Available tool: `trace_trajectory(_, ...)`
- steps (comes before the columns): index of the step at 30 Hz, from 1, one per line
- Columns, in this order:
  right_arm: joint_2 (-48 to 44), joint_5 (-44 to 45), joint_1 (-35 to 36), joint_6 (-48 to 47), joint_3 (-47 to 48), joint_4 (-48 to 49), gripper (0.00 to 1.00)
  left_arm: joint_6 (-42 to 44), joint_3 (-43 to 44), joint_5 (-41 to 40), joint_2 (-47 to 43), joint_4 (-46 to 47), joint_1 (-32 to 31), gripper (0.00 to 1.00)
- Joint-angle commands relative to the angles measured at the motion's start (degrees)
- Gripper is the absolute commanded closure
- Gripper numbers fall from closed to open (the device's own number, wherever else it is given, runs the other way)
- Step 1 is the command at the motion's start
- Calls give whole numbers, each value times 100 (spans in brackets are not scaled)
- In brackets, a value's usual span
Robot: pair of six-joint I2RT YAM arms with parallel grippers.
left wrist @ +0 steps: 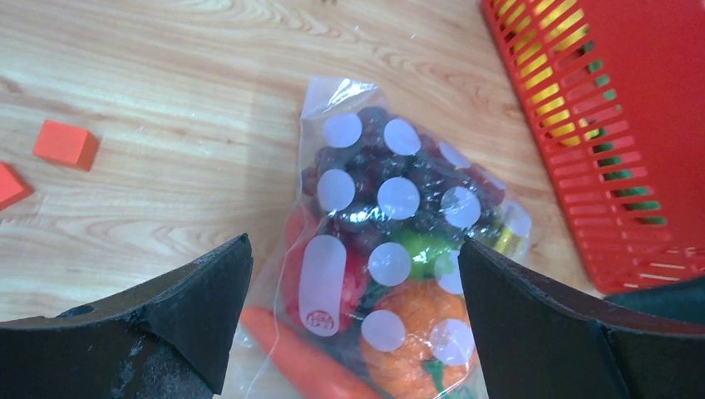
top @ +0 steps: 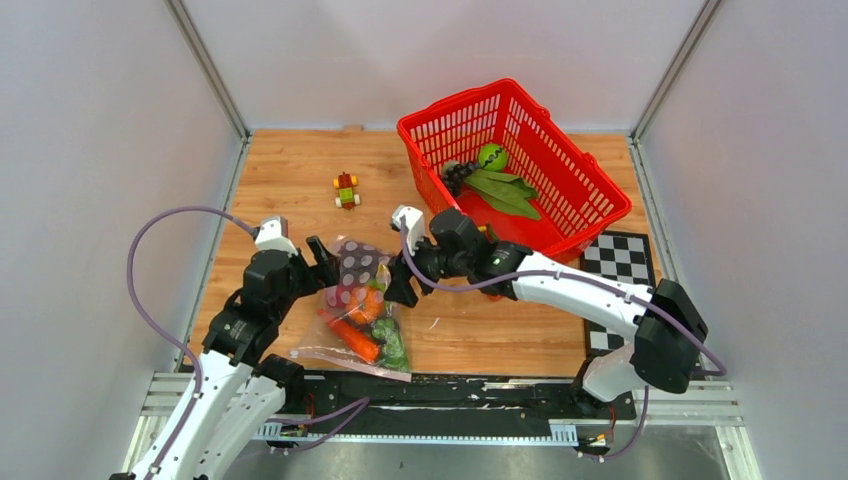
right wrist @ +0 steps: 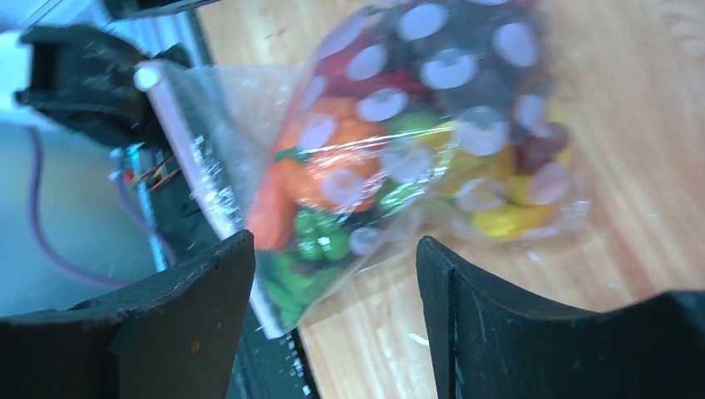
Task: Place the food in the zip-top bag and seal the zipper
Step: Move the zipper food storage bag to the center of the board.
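The clear zip-top bag (top: 358,312) lies on the wooden table, stuffed with food: purple grapes (left wrist: 391,179), a carrot (left wrist: 299,357), an orange piece (left wrist: 416,320), green pieces (right wrist: 312,249) and yellow ones (right wrist: 507,218). Its pinkish zipper (right wrist: 187,158) runs along the edge nearest the table front. My left gripper (top: 325,255) is open and hovers at the bag's left edge. My right gripper (top: 400,282) is open just right of the bag, nothing between its fingers (right wrist: 465,307). More food, a green watermelon (top: 491,156) and green leaves (top: 505,192), sits in the basket.
A red mesh basket (top: 560,175) stands at the back right, close behind the right arm. A small red-yellow-green block figure (top: 346,188) sits at the back centre. A checkerboard card (top: 622,262) lies at the right. Black rail along the front edge (top: 480,395).
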Motion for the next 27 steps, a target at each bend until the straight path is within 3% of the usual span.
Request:
trace_trajectory(1,-123,-626,474,-59,-252,-46,29,164,283,-70,84,-478,-10,0)
trace_trajectory(6,107,140,1217,112,-590,-203,29,-15,71,548,-68,-767,-10,0)
trace_trajectory(14,650,344,1279,532,-825,599,28,-494,-745,1532,99,131,-11,0)
trace_trajectory(21,1339,1062,911,191,49,388,28,-728,-1087,1645,333,1155,-10,0)
trace_trajectory(27,1318,788,279,-61,230,504,28,-1108,-1341,1988,562,2313,-10,3)
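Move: The filled bag, my target with both hands, lies about 7 cm to the right and 5 cm back of my left hand, some 14 cm lower. From my right hand it is about 8 cm to the left, 2 cm back and some 14 cm below; the red basket stands about 25 cm ahead and 26 cm to that hand's right. Two red blocks lie roughly 15 cm left of my left hand and level with it; the toy car is about 22 cm ahead and 2 cm right of it. I bring both open hands down onto the bag for another forward shove. My right swings back about 11 cm while dropping some 12, dips its fingers about 15 degrees, then sweeps forward about 9 cm with its fingers coming against the bag's right side. My left sinks about 8 cm, drifts 5 cm right over the bag and back a little, tipping down, then eases forward. ##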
